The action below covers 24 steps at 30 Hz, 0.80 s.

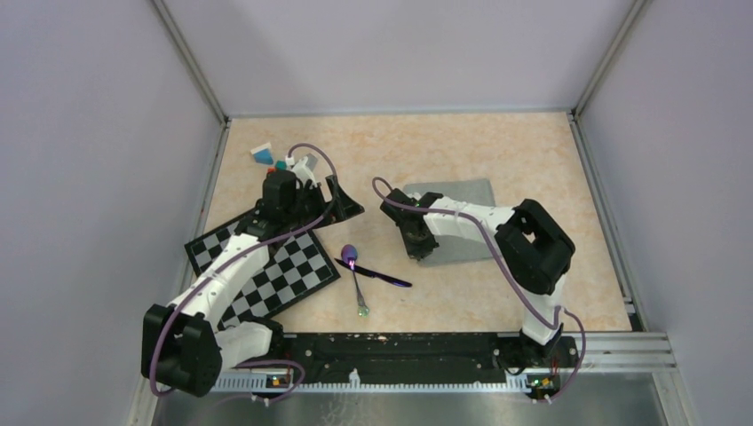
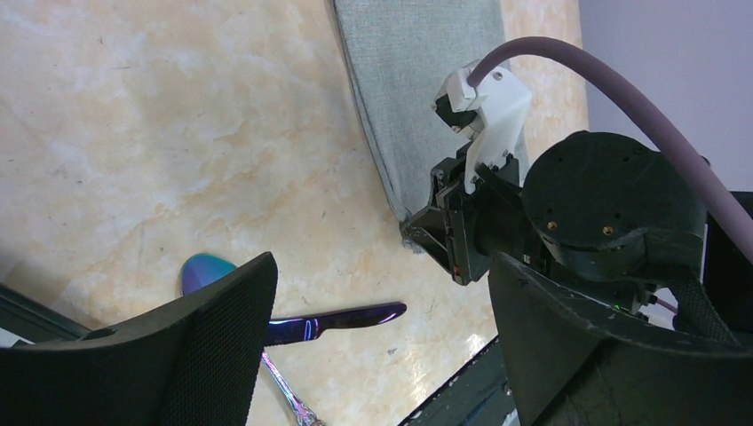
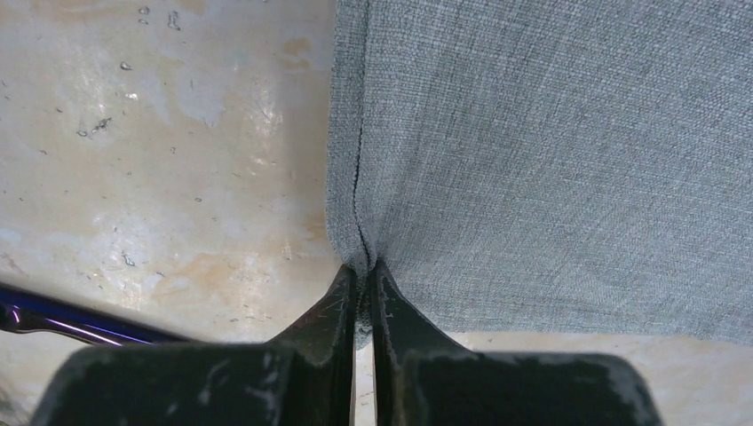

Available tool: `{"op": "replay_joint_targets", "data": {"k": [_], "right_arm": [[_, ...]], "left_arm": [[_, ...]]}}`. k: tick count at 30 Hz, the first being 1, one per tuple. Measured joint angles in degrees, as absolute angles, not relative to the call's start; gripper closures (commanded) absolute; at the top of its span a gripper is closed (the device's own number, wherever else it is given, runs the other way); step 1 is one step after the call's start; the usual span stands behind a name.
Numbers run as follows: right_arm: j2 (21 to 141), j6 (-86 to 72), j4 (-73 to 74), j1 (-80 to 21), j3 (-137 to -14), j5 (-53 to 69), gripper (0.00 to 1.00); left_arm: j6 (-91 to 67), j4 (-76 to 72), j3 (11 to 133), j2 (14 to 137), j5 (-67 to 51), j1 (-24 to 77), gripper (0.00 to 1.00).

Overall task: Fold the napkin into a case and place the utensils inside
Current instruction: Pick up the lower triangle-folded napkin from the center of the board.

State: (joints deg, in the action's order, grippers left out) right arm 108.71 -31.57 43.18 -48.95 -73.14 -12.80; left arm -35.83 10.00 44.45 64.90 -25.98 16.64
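Note:
The grey-green napkin (image 1: pixel 457 213) lies flat on the table at centre right. My right gripper (image 1: pixel 417 247) is shut on the napkin's near left corner; in the right wrist view the jaws (image 3: pixel 362 275) pinch a bunched fold of the cloth (image 3: pixel 550 160). The iridescent purple spoon (image 1: pixel 352 266) and the dark straight utensil (image 1: pixel 377 275) lie crossed on the table, left of the napkin. My left gripper (image 1: pixel 342 200) hovers open and holds nothing, above and behind the utensils. Its wrist view shows the spoon bowl (image 2: pixel 206 269), the straight utensil (image 2: pixel 346 319) and the napkin (image 2: pixel 426 98).
A black-and-white checkered board (image 1: pixel 293 271) lies at the left under my left arm. Small coloured blocks (image 1: pixel 266 155) sit at the back left. Grey walls enclose the table on three sides, and a black rail (image 1: pixel 400 351) runs along the near edge.

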Motion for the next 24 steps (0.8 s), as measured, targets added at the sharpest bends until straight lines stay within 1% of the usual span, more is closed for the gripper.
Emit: {"op": "replay_joint_targets", "data": {"k": [3, 9, 15, 19, 24], "right_arm": [[108.38, -31.05, 42.87, -48.95, -72.95, -13.04, 1.00], [104.90, -29.30, 38.48, -48.47, -69.08, -11.99, 1.00], [95.37, -29.21, 29.89, -44.12, -60.07, -3.05, 1.00], [91.31, -29.69, 25.19, -40.49, -55.33, 2.31, 1.00], [87.53, -30.26, 19.68, -36.91, -50.43, 8.91, 1.00]], "left_arm": [[-35.90, 9.28, 44.45, 66.63, -27.09, 16.64, 0.06], [-40.03, 4.93, 44.47, 75.83, -33.98, 16.80, 0.06], [-52.21, -3.92, 44.47, 87.31, -37.12, 18.44, 0.07], [-60.10, -8.71, 44.69, 93.62, -35.73, 21.10, 0.05], [-66.08, -11.33, 48.25, 98.89, -30.00, 27.33, 0.09]]}}
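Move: The napkin's middle lies about 19 cm to the left hand's right, 4 cm farther out and 17 cm below; the knife is about 3 cm right and 8 cm back of that hand, and the spoon 1 cm left and 10 cm back. The right hand already pinches the napkin's near-left corner, with the napkin's middle 8 cm ahead and 7 cm to its right, and the knife 9 cm left and 3 cm back. Right hand lifts its pinched corner 4 cm; open left swings right and down towards napkin's left edge. ##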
